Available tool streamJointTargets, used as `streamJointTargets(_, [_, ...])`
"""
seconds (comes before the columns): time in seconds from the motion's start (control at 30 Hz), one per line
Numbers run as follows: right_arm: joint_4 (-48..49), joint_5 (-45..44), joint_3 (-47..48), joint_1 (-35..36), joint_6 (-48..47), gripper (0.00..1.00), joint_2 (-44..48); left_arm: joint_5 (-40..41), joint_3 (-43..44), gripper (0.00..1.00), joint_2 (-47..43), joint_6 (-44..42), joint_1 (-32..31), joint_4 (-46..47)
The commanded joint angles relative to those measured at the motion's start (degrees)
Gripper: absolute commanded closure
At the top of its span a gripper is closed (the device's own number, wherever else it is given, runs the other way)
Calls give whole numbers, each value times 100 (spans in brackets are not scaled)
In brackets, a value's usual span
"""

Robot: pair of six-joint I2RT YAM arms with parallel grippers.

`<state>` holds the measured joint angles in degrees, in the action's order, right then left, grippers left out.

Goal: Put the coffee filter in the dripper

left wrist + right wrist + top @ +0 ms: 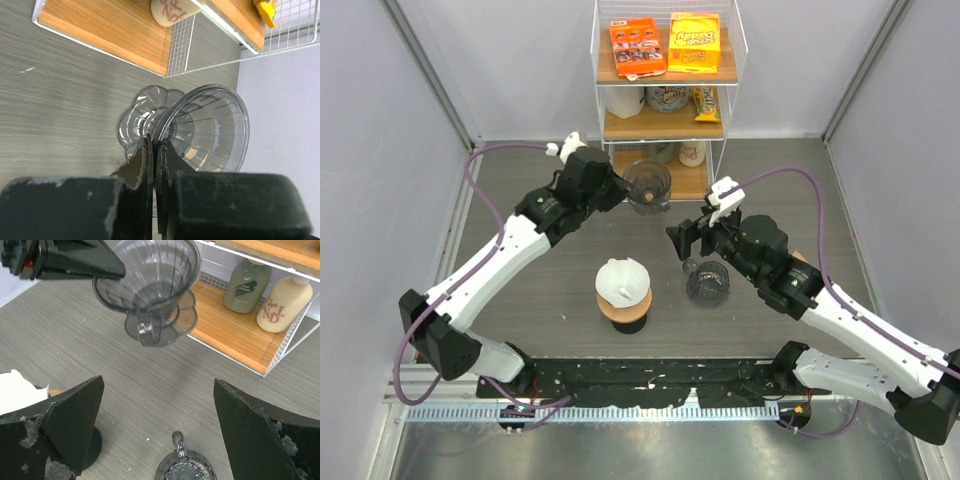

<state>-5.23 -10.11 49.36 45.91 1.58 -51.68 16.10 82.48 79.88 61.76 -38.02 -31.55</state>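
Observation:
The clear ribbed dripper hangs tilted in front of the shelf, and my left gripper is shut on its rim. In the left wrist view the jaws pinch the thin wall of the dripper. The white coffee filter sits on a wooden-topped black stand at the table's middle. My right gripper stands open and empty to the right of the filter and the dripper. In the right wrist view, that gripper frames bare table, with the dripper ahead and the filter's edge at the left.
A small glass mug stands right of the filter stand, just below my right gripper. A white wire shelf at the back holds snack boxes, cups and bottles. Grey walls close in both sides.

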Motion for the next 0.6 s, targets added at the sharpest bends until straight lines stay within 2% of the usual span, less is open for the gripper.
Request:
streamJointTargets(0.0, [269,-482,407,6,34,1,-280,490,523,100,256,241,-310,0])
streamJointTargets(0.1, [234,-720,504,6,105,0,-474,719,725,100,397,205,-530,-53])
streamJointTargets(0.23, [102,-817,662,6,175,9,-773,825,875,100,502,144,-680,-62])
streamJointTargets(0.33, [189,-923,689,14,289,20,-914,904,849,100,511,135,-742,-62])
streamJointTargets(0.57, [321,-809,776,14,430,35,-1063,965,884,100,608,152,-874,-44])
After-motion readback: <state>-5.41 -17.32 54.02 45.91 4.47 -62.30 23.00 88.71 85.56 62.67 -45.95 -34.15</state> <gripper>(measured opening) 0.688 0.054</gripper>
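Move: The left hand already pinches the glass dripper by its rim; the dripper's middle lies about 5 cm to the right of this hand, barely 1 cm ahead and 3 cm lower. From the right hand the dripper is some 10 cm ahead and 8 cm left, roughly level, its handle facing that gripper. The glass jug stands about 4 cm back, 6 cm right and 22 cm below the right hand; the coffee filter is 11 cm back, 17 cm left and 18 cm below. Keeping its pinch on the dripper's rim, the left hand carries it about 4 cm right towards the right gripper, then holds it there. The right hand reaches forward about 3.5 cm and sinks 2 cm towards the dripper's handle, turning slightly clockwise; its wide-open fingers start to close around the handle but stay well apart, with no contact to be seen. ##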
